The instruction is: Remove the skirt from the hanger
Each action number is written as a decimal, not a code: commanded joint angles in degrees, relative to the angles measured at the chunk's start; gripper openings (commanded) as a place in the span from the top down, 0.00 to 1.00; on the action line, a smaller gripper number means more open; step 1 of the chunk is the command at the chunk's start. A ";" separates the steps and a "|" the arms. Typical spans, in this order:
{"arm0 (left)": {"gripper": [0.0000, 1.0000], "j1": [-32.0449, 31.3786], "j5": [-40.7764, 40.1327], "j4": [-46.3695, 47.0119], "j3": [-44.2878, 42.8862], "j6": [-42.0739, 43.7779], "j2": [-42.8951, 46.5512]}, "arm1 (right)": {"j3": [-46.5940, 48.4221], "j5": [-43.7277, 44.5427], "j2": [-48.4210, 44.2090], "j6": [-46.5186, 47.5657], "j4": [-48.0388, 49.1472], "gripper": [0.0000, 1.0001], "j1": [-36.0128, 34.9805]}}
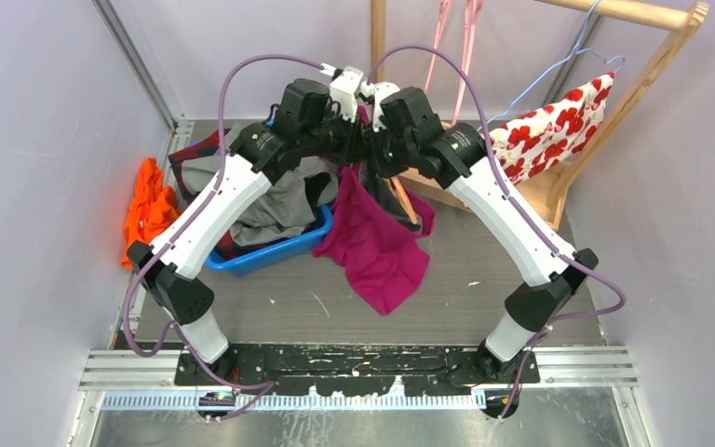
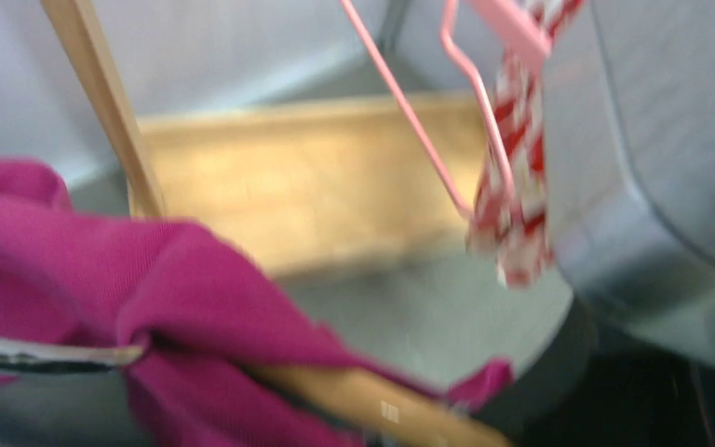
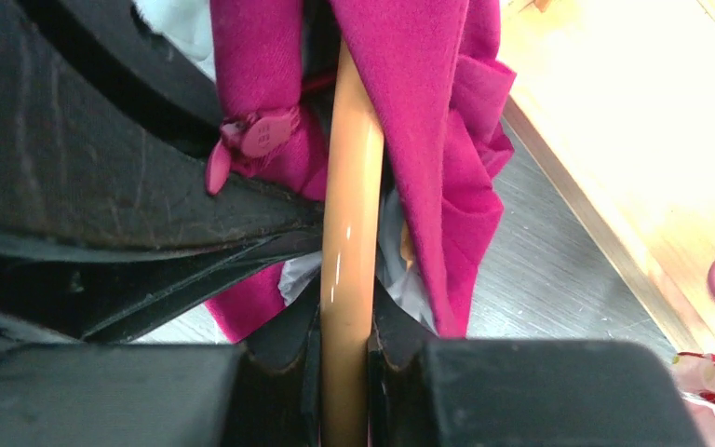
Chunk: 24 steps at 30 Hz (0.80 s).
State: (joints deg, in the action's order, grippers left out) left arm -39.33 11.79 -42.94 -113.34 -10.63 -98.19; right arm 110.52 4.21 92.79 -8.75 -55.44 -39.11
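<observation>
The magenta skirt [image 1: 377, 247] hangs from a tan wooden hanger [image 3: 349, 186] held up between the two arms, its hem trailing on the table. My right gripper [image 3: 344, 349] is shut on the hanger's bar, one finger on each side. My left gripper [image 1: 352, 116] meets it from the left, shut, with the skirt's top edge [image 2: 195, 279] bunched at its jaws over the bar [image 2: 372, 396]. Its black fingers [image 3: 149, 186] press in beside the bar, just under a magenta clip [image 3: 261, 138]. The left jaws themselves are hidden in the left wrist view.
A blue bin [image 1: 275, 251] full of clothes sits left of the skirt, with orange cloth [image 1: 149, 205] by the left wall. Behind stands a wooden rack [image 1: 652, 56] with pink hangers [image 1: 456, 47] and a red-and-white garment [image 1: 554, 126].
</observation>
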 commanded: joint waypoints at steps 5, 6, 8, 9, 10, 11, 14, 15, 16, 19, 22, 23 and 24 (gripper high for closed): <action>1.00 -2.77 -0.54 2.08 2.87 5.58 4.90 | 10.84 0.27 1.29 1.44 6.88 0.99 0.13; 1.00 -2.26 -1.45 1.31 1.62 6.37 3.98 | 10.14 0.45 -0.17 1.92 5.77 0.99 0.15; 1.00 -0.38 -1.94 -1.14 -2.87 7.57 1.94 | 8.12 0.75 -3.18 2.54 4.04 0.99 0.13; 1.00 1.09 -2.17 -2.34 -5.78 7.69 0.65 | 7.45 0.69 -4.57 2.93 2.85 0.99 0.14; 1.00 2.34 -2.21 -3.27 -8.52 8.25 -0.47 | 6.90 0.84 -5.70 3.19 1.59 0.99 0.12; 1.00 3.79 -2.68 -3.95 -11.60 8.96 -1.67 | 6.32 0.85 -6.96 3.14 0.25 0.99 0.13; 1.00 8.02 -6.20 -5.80 -18.56 11.40 -4.35 | 5.76 0.30 -10.20 2.48 -4.77 0.99 0.09; 1.00 9.83 -6.51 -5.47 -19.89 11.58 -5.18 | 4.95 -0.22 -11.76 2.15 -5.27 0.99 0.09; 1.00 12.25 -6.30 -4.78 -21.05 11.23 -6.06 | 3.97 -1.13 -14.37 1.74 -5.95 0.99 0.09; 1.00 19.91 -5.26 -1.94 -25.24 9.49 -10.15 | 2.48 -2.79 -18.93 0.55 -9.31 0.99 0.11; 1.00 22.33 -5.49 -1.49 -29.49 8.84 -14.30 | 3.19 -3.86 -21.66 -0.36 -14.01 0.99 0.14; 1.00 22.39 -5.99 -1.13 -29.60 9.18 -14.66 | 3.21 -3.68 -22.59 -0.62 -14.73 0.99 0.10; 1.00 22.44 -6.34 -1.08 -29.71 9.48 -14.70 | 2.86 -2.69 -23.77 -1.00 -15.01 0.99 0.11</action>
State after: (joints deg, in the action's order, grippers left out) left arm -18.09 7.44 -48.31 -139.72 -1.50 -112.03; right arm 112.36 0.43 72.90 -7.97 -68.66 -39.24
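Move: The left hand grips the magenta skirt's waistband; the blue bin lies some 5 cm ahead, 22 cm left and 29 cm below it. The skirt's hanging body is about 9 cm back, 3 cm right and 15 cm below that hand. From the right hand, which holds the wooden hanger inside the skirt, the gripped waistband is roughly 4 cm left, 1 cm ahead and 2 cm higher; the rack's tray is 11 cm ahead, 21 cm right and 30 cm below. Forward and to the left, slowly at first and then fast, the left hand hauls the pinched waistband about 20 cm away from the hanger, rising a little and swinging some 20 degrees counter-clockwise, to end high over the bin's far right corner. The right hand, after a small nudge forward, draws the hanger the other way, back, up and right, roughly 15 cm. Both grips stay shut. ##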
